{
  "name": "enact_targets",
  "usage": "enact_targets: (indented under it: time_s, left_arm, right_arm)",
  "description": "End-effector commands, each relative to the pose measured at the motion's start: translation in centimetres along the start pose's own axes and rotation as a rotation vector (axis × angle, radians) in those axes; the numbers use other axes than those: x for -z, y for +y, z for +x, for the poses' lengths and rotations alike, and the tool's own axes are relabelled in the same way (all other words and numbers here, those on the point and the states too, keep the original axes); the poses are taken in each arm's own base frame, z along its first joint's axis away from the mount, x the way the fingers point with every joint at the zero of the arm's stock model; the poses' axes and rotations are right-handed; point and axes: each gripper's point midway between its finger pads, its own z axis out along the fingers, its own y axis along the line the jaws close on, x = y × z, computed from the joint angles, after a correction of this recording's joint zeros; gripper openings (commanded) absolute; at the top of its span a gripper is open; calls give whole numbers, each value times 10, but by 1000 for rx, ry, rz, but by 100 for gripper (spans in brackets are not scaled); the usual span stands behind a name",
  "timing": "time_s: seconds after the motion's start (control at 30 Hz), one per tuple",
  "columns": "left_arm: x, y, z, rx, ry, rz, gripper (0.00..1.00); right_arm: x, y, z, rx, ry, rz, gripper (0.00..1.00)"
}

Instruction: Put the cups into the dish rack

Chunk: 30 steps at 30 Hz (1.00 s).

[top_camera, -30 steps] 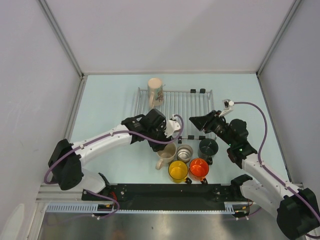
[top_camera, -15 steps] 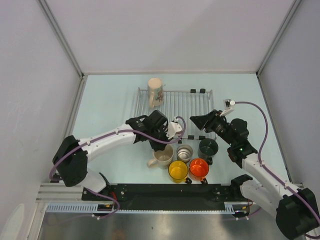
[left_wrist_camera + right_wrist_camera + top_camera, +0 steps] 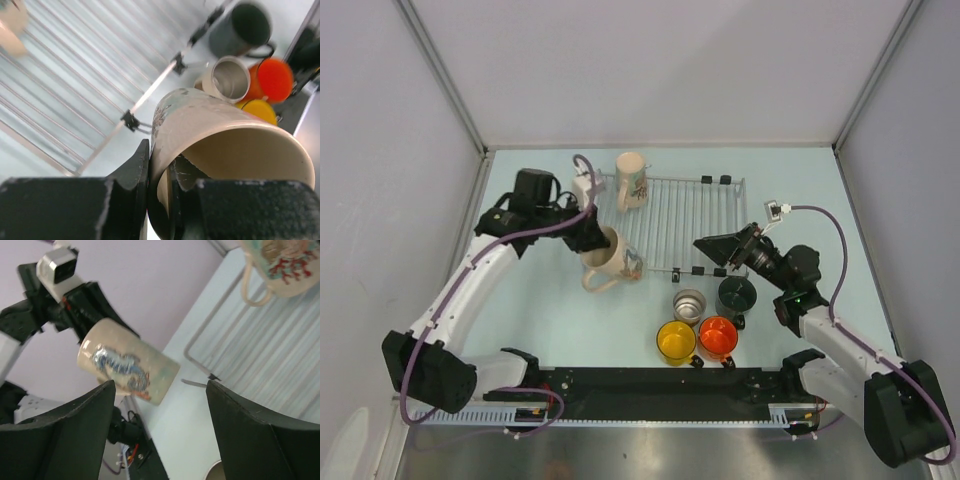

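My left gripper (image 3: 593, 242) is shut on the rim of a cream cup with a blue print (image 3: 613, 260), one finger inside and one outside. It holds the cup tilted in the air, off the front left corner of the dish rack (image 3: 680, 215). The left wrist view shows the pinch (image 3: 160, 162) on the cup's wall (image 3: 210, 125). Another printed cream cup (image 3: 631, 181) stands at the rack's back left. The steel (image 3: 690, 303), dark (image 3: 737, 294), yellow (image 3: 675, 341) and orange (image 3: 718, 336) cups sit in front of the rack. My right gripper (image 3: 712, 247) hovers open and holds nothing, over the rack's front edge, with its fingers (image 3: 75, 435) spread wide.
Grey walls close in the pale table (image 3: 535, 320) on the left, back and right. The black rail (image 3: 650, 385) that carries the arm bases runs along the near edge. The right arm's purple cable (image 3: 840, 240) loops above its wrist.
The left gripper closed on the cream cup beside the steel cup, lifted it and swung it up and left towards the rack's left side. The right gripper opened wider and shifted slightly left.
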Motion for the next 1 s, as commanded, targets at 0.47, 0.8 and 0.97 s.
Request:
enact_targets:
  time_s: [0.47, 0.8, 0.97]
  left_arm:
    - [61, -65, -102, 70, -337, 638, 0]
    - [56, -64, -95, 108, -337, 659, 0]
    - [55, -62, -99, 112, -348, 652, 0]
  right_arm:
    - [-7, 97, 59, -87, 16, -491, 95]
    - [-22, 135, 69, 3, 49, -627, 100]
    - [-12, 146, 72, 77, 66, -687, 100]
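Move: The patterned beige cup hangs from the left fingers by its rim, its middle about 4 cm right, 2 cm back and 4 cm below them. The open right gripper is some 21 cm right of the left hand, about level with it fore and aft. From the right hand the cup is roughly 17 cm left, 2 cm back and 5 cm lower; the metal cup is 5 cm left, 9 cm back, 21 cm down, and the dark cup 6 cm right, 7 cm back, 20 cm down. The beige cup, still pinched at its rim, is lifted about 10 cm by the left hand, which drifts a little right and tips its fingers up from a downward slant to nearly level, swinging the cup's bottom towards the right gripper. Meanwhile the right hand comes some 11 cm left and 8 cm back towards the cup, rising briefly, dipping, then climbing again to just below its starting height, turning counter-clockwise and opening fully. ##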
